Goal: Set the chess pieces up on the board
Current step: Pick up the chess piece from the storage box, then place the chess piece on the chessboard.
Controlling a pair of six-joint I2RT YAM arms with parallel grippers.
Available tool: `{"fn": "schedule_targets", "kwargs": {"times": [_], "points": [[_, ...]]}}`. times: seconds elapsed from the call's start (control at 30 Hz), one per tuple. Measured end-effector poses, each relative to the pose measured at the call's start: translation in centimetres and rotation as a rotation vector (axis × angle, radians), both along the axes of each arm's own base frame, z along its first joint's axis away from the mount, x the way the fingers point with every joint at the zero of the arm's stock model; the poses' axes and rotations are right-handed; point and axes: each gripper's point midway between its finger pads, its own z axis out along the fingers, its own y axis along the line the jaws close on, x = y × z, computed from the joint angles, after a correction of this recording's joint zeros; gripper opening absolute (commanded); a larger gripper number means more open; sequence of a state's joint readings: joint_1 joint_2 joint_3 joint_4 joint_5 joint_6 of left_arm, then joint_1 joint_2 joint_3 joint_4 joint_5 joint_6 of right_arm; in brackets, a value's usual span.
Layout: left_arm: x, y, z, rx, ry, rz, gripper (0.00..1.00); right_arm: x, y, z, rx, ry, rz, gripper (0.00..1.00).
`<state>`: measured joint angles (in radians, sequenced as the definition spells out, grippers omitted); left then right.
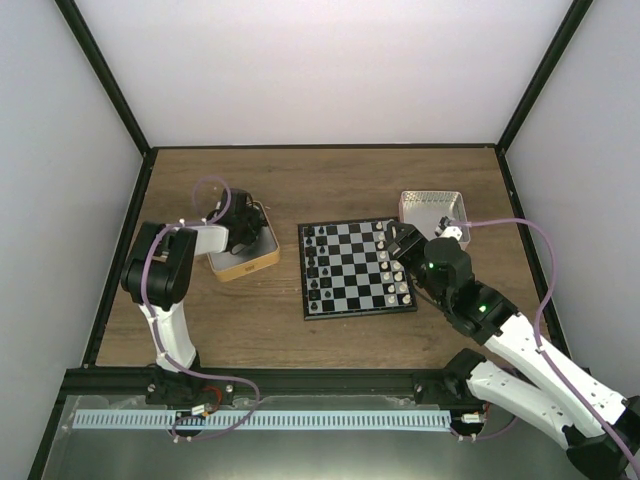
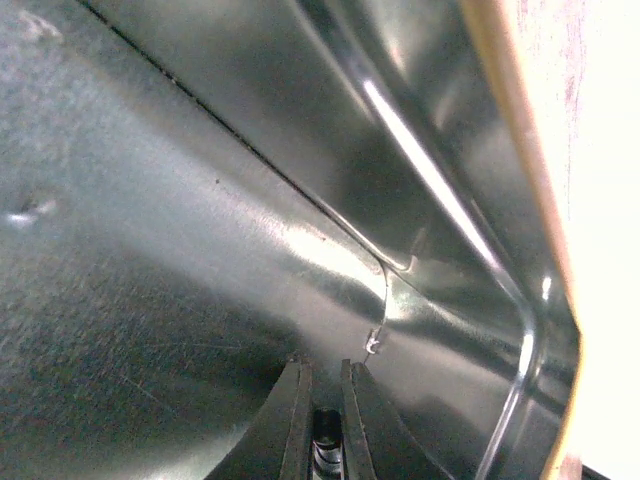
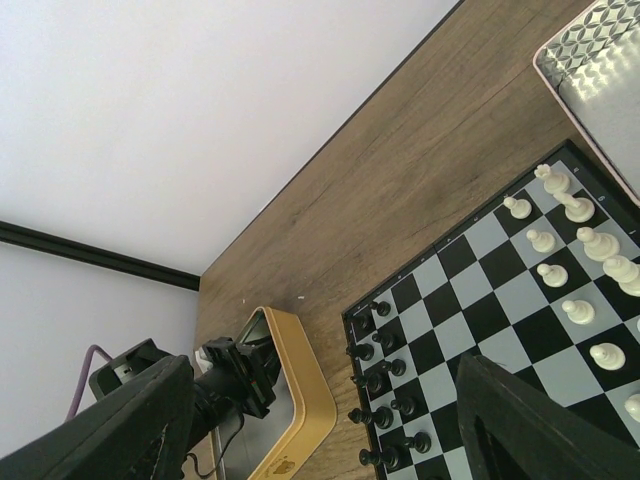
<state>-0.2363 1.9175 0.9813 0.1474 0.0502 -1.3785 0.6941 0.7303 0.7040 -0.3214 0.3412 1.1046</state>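
Observation:
The board (image 1: 355, 290) lies mid-table, with black chess pieces (image 1: 318, 265) along its left side and white ones (image 1: 393, 268) along its right. My left gripper (image 1: 243, 232) reaches down into a gold-rimmed tin (image 1: 262, 262). In the left wrist view it (image 2: 327, 365) is shut on a small dark glossy chess piece (image 2: 327, 440) just above the tin's shiny floor (image 2: 180, 250). My right gripper (image 1: 400, 245) hovers open over the board's right side. The right wrist view shows its fingers (image 3: 130, 425) spread wide with nothing between them, above the board (image 3: 470, 320) and black pieces (image 3: 385, 385).
A second metal tin (image 1: 432, 208) stands at the back right, just beyond the board's corner, and shows in the right wrist view (image 3: 600, 70). White walls with black frame bars close in the wooden table (image 1: 330, 180) on three sides.

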Motion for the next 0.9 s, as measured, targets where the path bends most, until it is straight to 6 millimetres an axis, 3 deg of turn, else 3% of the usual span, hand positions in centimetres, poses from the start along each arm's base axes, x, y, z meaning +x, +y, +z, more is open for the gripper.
{"fn": "schedule_targets", "kwargs": {"times": [0.23,0.37,0.53,0.7,0.9], "points": [[-0.2,0.5,0.1,0.051,-0.003,-0.012,0.04,0.0,0.0,0.0,0.0,0.0,0.0,0.73],[-1.6,1.4,0.5,0.135,0.015,-0.039,0.04,0.0,0.0,0.0,-0.001,0.001,0.0,0.73],[-3.6,1.7,3.3,0.244,-0.025,-0.119,0.04,0.2,0.6,0.0,-0.02,-0.013,0.026,0.73],[-5.1,0.8,7.5,0.282,-0.146,-0.248,0.04,0.7,3.8,0.3,-0.074,-0.093,0.194,0.71],[-7.9,-3.0,10.9,0.237,-0.276,-0.49,0.04,0.3,10.2,-1.1,-0.129,-0.158,0.53,0.71]]}}
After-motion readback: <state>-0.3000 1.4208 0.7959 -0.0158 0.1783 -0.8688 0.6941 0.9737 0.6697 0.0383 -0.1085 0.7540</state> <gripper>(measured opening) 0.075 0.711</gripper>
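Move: The left hand already pinches a black chess piece low inside the storage box. The chessboard it is bound for has its middle about 31 cm to the right and 13 cm back, some 2 cm lower; the standing black pieces on its left side are about 21 cm right and 13 cm back, roughly level in height. The box's middle lies about 7 cm straight back. From the right hand, the chessboard's middle is about 7 cm ahead, 13 cm left and 26 cm below. Upward by about 11 cm and back some 8 cm, the left hand draws the pinched piece off the box floor, easing slightly left before swinging right towards the chessboard; its wrist turns clockwise nearly 30 degrees and the fingertips tilt up. Late on, the right hand, empty and open, sweeps left above the chessboard, turning counter-clockwise. ##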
